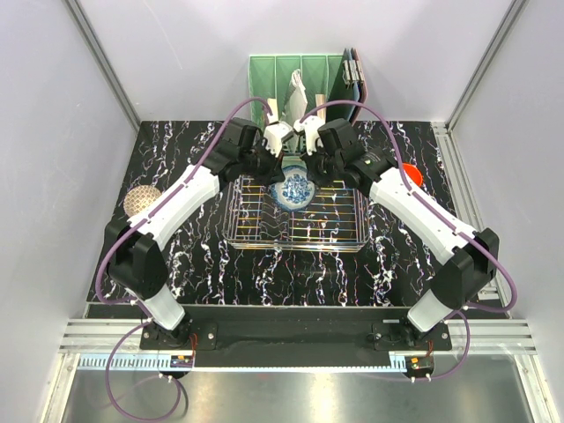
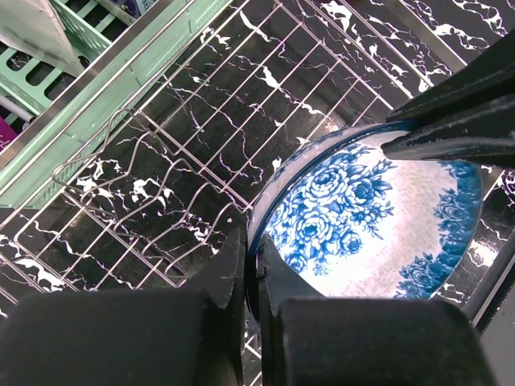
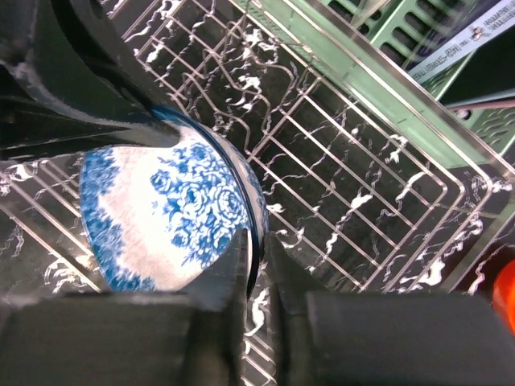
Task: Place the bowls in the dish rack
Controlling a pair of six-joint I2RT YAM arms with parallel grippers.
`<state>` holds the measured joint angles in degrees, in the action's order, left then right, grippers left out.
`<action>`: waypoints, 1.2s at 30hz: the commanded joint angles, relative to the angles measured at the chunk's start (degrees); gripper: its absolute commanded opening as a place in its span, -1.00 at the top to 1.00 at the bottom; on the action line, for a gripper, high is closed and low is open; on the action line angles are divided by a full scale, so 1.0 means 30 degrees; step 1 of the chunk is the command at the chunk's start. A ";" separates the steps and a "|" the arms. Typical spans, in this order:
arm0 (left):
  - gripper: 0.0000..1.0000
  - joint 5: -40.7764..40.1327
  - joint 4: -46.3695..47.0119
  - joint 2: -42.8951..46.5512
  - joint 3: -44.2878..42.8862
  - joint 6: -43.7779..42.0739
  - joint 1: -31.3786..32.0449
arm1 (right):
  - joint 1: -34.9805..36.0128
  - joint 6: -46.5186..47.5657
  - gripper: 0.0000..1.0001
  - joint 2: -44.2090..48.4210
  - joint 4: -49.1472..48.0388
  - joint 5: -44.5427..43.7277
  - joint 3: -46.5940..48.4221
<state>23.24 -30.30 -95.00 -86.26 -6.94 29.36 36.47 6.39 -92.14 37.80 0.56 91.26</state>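
A white bowl with blue roses (image 1: 293, 190) (image 2: 378, 217) (image 3: 169, 209) stands tilted on edge over the chrome wire dish rack (image 1: 335, 231) (image 2: 185, 161) (image 3: 362, 185). My left gripper (image 1: 276, 170) (image 2: 251, 257) is shut on the bowl's left rim, one finger inside and one outside. Across from it, my right gripper (image 1: 315, 169) (image 3: 259, 257) straddles the right rim. Its jaws stand slightly apart, with a small gap between the outer finger and the bowl. A cream lattice bowl (image 1: 139, 203) lies far left on the table. An orange-red bowl (image 1: 411, 174) (image 3: 505, 293) lies right of the rack.
A green slotted organizer (image 1: 295, 79) (image 2: 105, 72) (image 3: 386, 48) holding flat items stands right behind the rack. The black marbled table (image 1: 194, 264) is framed by grey walls and metal rails on both sides.
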 commanded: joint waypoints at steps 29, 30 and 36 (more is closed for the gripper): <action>1.00 0.9621 0.0141 0.4274 0.1770 -0.2139 -0.3724 | -0.4773 -0.3826 -0.99 -0.0106 -0.0441 1.8881 0.0633; 1.00 1.0350 -0.0033 0.4274 0.1770 -0.2314 -0.3753 | -0.4773 -0.3975 -0.99 -0.0514 -0.0645 1.9467 0.0662; 1.00 1.0856 -0.0386 0.4069 0.1565 -0.2755 -0.3724 | -0.4832 -0.5353 -0.99 -0.1250 -0.1642 2.2401 0.0312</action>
<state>49.78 -33.43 -84.09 -80.86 -13.85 18.39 21.87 -6.17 -95.59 36.23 59.64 92.79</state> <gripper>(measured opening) 0.043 0.994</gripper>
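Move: The left hand grips the near-side left of the blue flowered bowl, whose middle is about 4 cm to its right, 2 cm back and 2 below. The dish rack's middle is some 5 cm back, 4 to the right and 17 below this hand; the green holder stands roughly 15 cm ahead and 4 right, 12 lower. From the right hand the flowered bowl lies 4 cm left, 2 back and 3 below; the orange bowl, about 26 cm right, 2 ahead, 20 below. Open the right gripper wide so it lets go of the blue flowered bowl, lift it about 5 cm, then draw it back some 5 cm while swinging its fingers round to point left, close beside the bowl. Keep the left gripper shut on the rim: dip slightly, pull left about 6 cm, then rise and come back over the rack, turning slightly clockwise. ##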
